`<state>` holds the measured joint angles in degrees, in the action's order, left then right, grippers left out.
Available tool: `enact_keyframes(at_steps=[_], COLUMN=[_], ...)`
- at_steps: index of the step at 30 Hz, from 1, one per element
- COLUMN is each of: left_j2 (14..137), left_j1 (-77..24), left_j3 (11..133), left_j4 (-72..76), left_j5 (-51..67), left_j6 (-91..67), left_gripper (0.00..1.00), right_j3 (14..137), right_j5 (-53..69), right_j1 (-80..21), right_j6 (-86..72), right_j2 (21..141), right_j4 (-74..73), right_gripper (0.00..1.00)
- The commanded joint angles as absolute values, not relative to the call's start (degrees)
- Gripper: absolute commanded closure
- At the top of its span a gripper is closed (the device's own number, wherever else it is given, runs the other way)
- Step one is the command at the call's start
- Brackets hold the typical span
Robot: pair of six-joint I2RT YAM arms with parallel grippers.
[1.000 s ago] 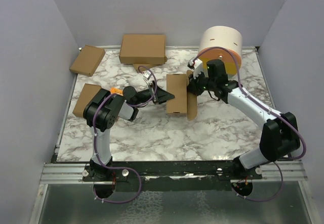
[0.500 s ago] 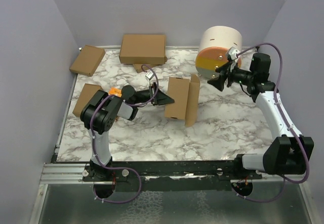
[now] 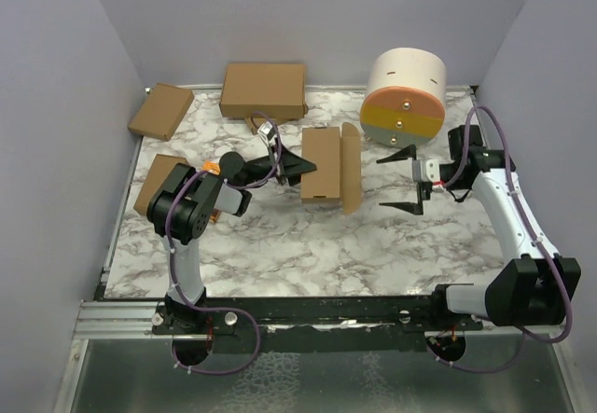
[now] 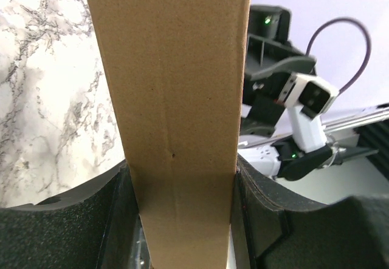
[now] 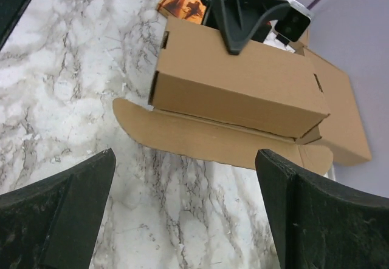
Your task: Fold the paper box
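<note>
The paper box (image 3: 322,163) is a small brown oblong carton over the middle of the table, with one long flap (image 3: 350,167) open on its right side. My left gripper (image 3: 297,166) is shut on the box's left end. In the left wrist view the cardboard (image 4: 176,99) fills the gap between the black fingers (image 4: 273,220). My right gripper (image 3: 403,182) stands wide open to the right of the box, apart from it. The right wrist view looks past that open gripper (image 5: 182,163) at the box (image 5: 237,84) and at its flap (image 5: 206,138) held up above the marble.
A cream drum with an orange, yellow and grey face (image 3: 404,96) stands at the back right. A larger brown carton (image 3: 263,89) sits at the back, with flat brown pieces at the back left (image 3: 161,110) and left (image 3: 154,182). Grey walls enclose the marble table (image 3: 280,254).
My right gripper let go of the box's flap, opened wide and drew back to the right. The left gripper, still holding the box, shifted it slightly toward the back.
</note>
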<state>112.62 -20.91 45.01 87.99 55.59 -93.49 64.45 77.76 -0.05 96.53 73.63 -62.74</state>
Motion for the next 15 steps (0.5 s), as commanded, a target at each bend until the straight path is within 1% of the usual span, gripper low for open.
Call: enact_keyframes(at_steps=[1, 3, 5, 9, 11, 15], left_j2=[112.7, 112.6, 112.5, 112.5, 112.4, 112.1], left_j1=[-20.8, -20.8, -20.9, -20.8, -20.7, -20.8], left_j3=[46.2, 45.6, 44.9, 44.3, 44.4, 45.4], left_j4=[102.2, 102.1, 102.1, 102.1, 102.1, 102.0], left_j5=[49.9, 48.5, 46.8, 45.5, 45.3, 46.4], left_j6=[-102.1, -104.3, -106.7, -109.9, -111.1, -111.7], left_gripper=[0.59, 0.59, 0.59, 0.59, 0.59, 0.59], right_j3=[64.4, 63.4, 61.4, 61.0, 61.1, 60.4], right_j5=[78.4, 78.5, 77.9, 76.8, 76.5, 75.5], right_j1=[-1.4, -2.9, -5.3, -8.7, -9.5, -10.5], right_j6=[129.0, 125.8, 119.3, 114.5, 112.8, 111.1], right_j2=[75.6, 75.1, 73.5, 74.0, 73.7, 73.5], right_j4=[-75.9, -71.2, -63.0, -55.0, -53.2, -51.2], right_gripper=[0.0, 0.0, 0.01, 0.11, 0.16, 0.28])
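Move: The open lid flap of the paper box, hanging off the box's right edge, is about 7 cm left of the right gripper, 3 cm ahead and some 2 cm lower. The box body lies beyond it, about 12 cm left and 3 cm ahead of that hand. The left gripper already holds the body, with the flap's middle about 9 cm to its right, about level with it in reach and 1 cm lower. Bring the right gripper left towards the lid flap by about 4 cm, easing back and down a little first, while the wrist rolls its far side up and swings counter-clockwise and the wide-open fingers start to close. Keep the left gripper's hold on the box body and roll it some 15 degrees, far end down, carrying the box about 2 cm forward and slightly up. ##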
